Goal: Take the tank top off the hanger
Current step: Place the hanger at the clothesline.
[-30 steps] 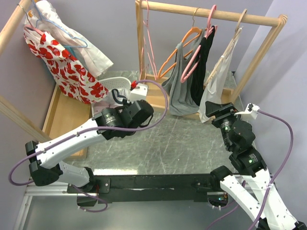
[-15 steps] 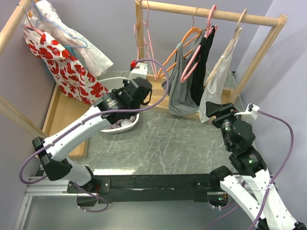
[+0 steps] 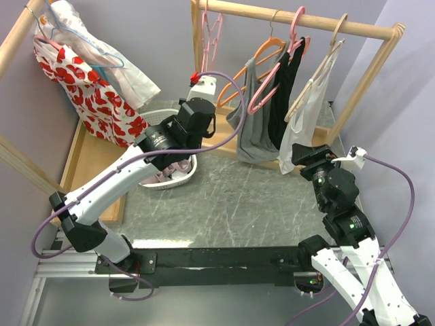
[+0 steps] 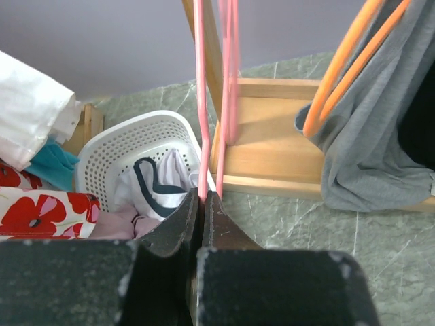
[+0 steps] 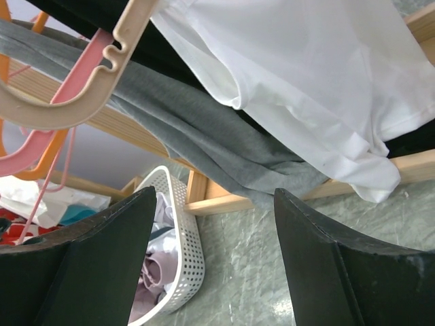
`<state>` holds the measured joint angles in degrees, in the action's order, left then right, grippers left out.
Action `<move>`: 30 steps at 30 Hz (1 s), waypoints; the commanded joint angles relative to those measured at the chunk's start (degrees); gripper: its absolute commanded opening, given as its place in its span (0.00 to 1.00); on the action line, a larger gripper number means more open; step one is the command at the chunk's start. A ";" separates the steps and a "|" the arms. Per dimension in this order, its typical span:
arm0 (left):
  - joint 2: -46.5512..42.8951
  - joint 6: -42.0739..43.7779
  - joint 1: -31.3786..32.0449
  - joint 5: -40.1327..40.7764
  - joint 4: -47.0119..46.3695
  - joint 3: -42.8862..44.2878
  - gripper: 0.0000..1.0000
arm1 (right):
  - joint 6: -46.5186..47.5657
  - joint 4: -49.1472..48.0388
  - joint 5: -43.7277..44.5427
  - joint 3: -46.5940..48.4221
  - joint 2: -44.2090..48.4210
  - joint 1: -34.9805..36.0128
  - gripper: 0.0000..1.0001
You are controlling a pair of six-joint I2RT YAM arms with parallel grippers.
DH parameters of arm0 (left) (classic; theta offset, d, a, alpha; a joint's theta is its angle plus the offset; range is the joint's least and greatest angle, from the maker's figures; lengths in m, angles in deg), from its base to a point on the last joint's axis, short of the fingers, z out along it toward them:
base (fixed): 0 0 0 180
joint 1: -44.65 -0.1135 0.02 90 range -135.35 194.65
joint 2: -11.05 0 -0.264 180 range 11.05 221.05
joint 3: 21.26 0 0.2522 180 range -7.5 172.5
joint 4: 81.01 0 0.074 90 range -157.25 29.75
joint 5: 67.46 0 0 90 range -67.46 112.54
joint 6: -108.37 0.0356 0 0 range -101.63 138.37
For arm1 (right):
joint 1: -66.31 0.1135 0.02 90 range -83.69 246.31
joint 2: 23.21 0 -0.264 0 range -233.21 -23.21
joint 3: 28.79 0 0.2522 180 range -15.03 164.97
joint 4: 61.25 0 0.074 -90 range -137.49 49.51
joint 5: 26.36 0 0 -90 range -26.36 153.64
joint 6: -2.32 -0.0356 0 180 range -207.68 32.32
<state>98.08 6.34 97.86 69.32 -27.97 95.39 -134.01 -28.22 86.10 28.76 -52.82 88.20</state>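
Three tank tops hang on the wooden rack point(image 3: 299, 20): a grey tank top point(image 3: 257, 129) on an orange hanger point(image 3: 262, 51), a black one point(image 3: 280, 102) on a pink hanger point(image 3: 272, 88), and a white one point(image 3: 302, 115) on a beige hanger point(image 3: 319, 75). My left gripper point(image 3: 206, 75) is at the rack's left end. It is shut point(image 4: 202, 197) on the lower wire of a bare thin pink hanger point(image 4: 201, 102). My right gripper point(image 3: 306, 153) is open point(image 5: 215, 192) just below the hems of the white tank top point(image 5: 306, 75) and the grey one point(image 5: 204, 129), holding nothing.
A white perforated basket point(image 3: 183, 173) with crumpled clothes sits on the marble table under my left arm. A second rack on the left carries a red floral garment point(image 3: 88, 88). The rack's wooden base point(image 4: 285, 170) lies to the right of the basket.
My left arm has swung from over the basket up to the rack's left end, and the thin pink hanger has risen with it. The hanging tops shifted slightly. The right arm stayed put.
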 commanded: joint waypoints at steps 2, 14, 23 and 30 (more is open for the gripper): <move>-1.69 5.00 0.93 1.02 -5.36 1.60 0.01 | 1.41 -2.57 -1.45 0.24 -1.68 -1.23 0.78; 3.15 5.70 -2.40 -0.90 -4.66 8.11 0.01 | 1.41 -1.60 -1.54 -0.20 0.07 -2.03 0.79; 6.05 8.34 -4.69 -3.28 -7.03 11.45 0.01 | 1.24 -1.34 -1.63 -0.37 0.86 -2.29 0.79; 7.81 6.94 -6.19 -6.70 -4.93 11.81 0.01 | 1.15 -0.46 -1.63 -0.46 1.57 -2.29 0.79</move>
<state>105.31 13.27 92.64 65.34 -32.27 105.36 -133.22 -28.57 83.96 28.74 -52.27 86.34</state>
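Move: The left end of the clothesline rail, where the pink hanger in my left hand is to go, is about 12 cm ahead of that hand, hardly to either side, and some 15 cm above it. An empty pink hanger already hangs there, its middle roughly 10 cm ahead, 1 cm right and 3 cm up. The orange hanger with the grey top hangs about 8 cm ahead, 17 cm right and 5 cm down. From my right hand the rail spot is some 20 cm ahead, 32 cm left and 22 cm up. Keeping the empty pink hanger pinched between closed fingers, I first lift my left hand about 3 cm, then reach forward some 5 cm at nearly level height towards the left end of the clothesline rail. My fingertips tip up only a touch, and I keep my grip. ##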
